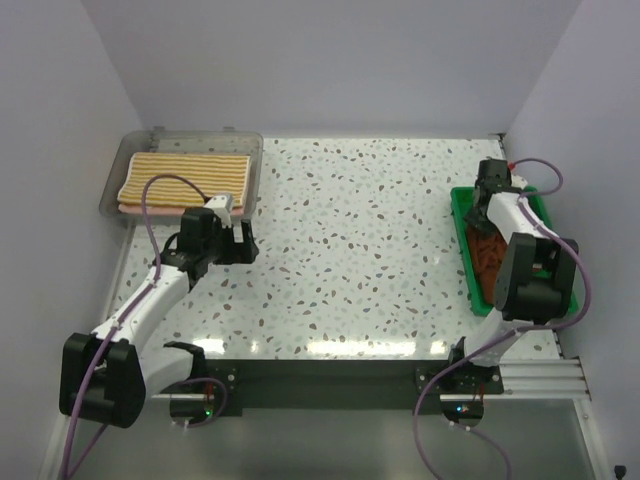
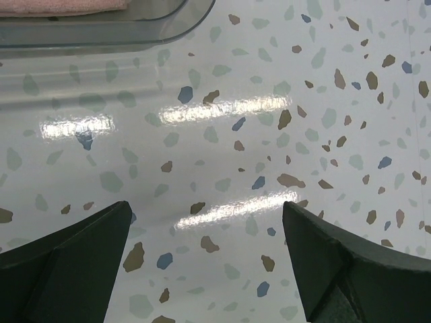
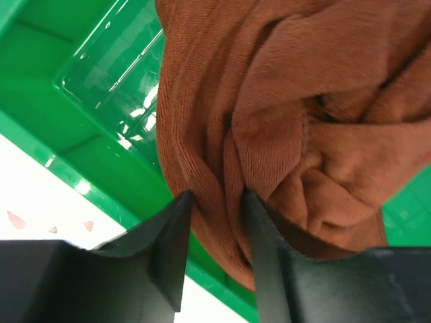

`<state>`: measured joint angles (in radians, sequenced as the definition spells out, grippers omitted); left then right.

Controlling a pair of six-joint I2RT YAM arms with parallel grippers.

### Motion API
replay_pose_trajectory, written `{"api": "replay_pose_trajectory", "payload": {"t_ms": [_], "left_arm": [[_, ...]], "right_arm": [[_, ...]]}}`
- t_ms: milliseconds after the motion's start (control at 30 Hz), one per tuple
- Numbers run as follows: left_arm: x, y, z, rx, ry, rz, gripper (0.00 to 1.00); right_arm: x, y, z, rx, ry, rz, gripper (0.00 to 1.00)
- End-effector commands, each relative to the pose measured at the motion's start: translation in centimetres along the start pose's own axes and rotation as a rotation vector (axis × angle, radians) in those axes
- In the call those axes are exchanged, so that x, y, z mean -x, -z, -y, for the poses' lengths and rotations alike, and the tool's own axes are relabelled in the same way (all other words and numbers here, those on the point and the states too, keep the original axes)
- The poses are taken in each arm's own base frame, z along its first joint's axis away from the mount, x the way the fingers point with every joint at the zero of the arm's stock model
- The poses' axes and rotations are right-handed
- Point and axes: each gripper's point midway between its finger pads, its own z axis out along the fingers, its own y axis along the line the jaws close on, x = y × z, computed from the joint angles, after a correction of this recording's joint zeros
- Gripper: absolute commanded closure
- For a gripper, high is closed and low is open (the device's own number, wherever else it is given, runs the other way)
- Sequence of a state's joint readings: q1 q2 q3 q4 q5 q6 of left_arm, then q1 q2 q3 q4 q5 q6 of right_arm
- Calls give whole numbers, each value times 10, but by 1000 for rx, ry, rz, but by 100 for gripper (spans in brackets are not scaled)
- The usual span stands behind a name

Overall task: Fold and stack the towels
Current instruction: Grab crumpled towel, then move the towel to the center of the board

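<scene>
A yellow-and-white striped towel [image 1: 190,175] lies folded on a salmon-pink towel [image 1: 150,209] inside the clear grey bin [image 1: 252,150] at the back left. A crumpled rust-brown towel [image 1: 490,262] fills the green tray [image 1: 462,215] at the right. My right gripper [image 1: 484,205] reaches into the tray's far end. In the right wrist view my right gripper [image 3: 217,198] is pinching a fold of the rust-brown towel [image 3: 303,101] over the tray [image 3: 87,87]. My left gripper [image 1: 238,243] hovers over the table just in front of the bin, and in the left wrist view my left gripper [image 2: 205,222] is wide open and holds nothing.
The speckled white table [image 1: 360,250] spreads between the bin and the tray. The bin's rounded corner [image 2: 101,33] with the pink towel's edge [image 2: 60,5] lies just beyond my left fingers. White walls close in at both sides and the back.
</scene>
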<state>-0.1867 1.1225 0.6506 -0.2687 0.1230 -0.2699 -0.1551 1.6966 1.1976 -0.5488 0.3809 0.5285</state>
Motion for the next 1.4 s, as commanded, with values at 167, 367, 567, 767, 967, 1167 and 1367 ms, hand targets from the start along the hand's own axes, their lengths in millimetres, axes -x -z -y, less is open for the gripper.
{"api": "replay_pose_trajectory", "payload": {"t_ms": [167,367,567,767,967,1167,1367], "left_arm": [[22,1,4,-7,-19,84,0],[23,1,4,-6,-18,84,0],[24,0,4,-8,-17,82,0],[24,1,4,-4,-17,86,0],[24,0,5,-9,-15,85,0],[24,-2,5,-9,-13,80,0],[24,-3,4,-5,-12,81,0]], "right_arm": [[8,-2,-4,30,66,22,95],[72,58,13,-15,100,184,100],[147,146,21,38,83,425,100],[189,205,4,189,103,564,100],[220,276,-43,490,154,718,100],[221,355,-120,821,309,827,100],[176,424,-203,1082,502,876,100]]}}
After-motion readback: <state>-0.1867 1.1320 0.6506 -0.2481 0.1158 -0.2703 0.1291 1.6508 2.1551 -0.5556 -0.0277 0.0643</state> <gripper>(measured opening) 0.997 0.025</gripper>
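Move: My right hand is already down inside the green bin, with its fingers half open over the crumpled brown towel. The towel's middle is about 5 cm to the right, 2 cm back and 2 cm below. The bin's left rim runs some 4 cm to the left, level with the hand. The bin's middle sits about 7 cm right and 5 cm back. From my left hand, the towel lies roughly 57 cm to the right, 3 cm ahead and a little lower. I sink my right hand one more centimetre and shut the fingers on a fold of brown towel, then lift steeply out of the bin, about 41 cm in all. From roughly 30 cm up I also swing left and forward, ending some 17 cm left of the start, while the wrist tips the fingers up from steeply down towards level and turns about 50 degrees counter-clockwise. The grip stays shut. ##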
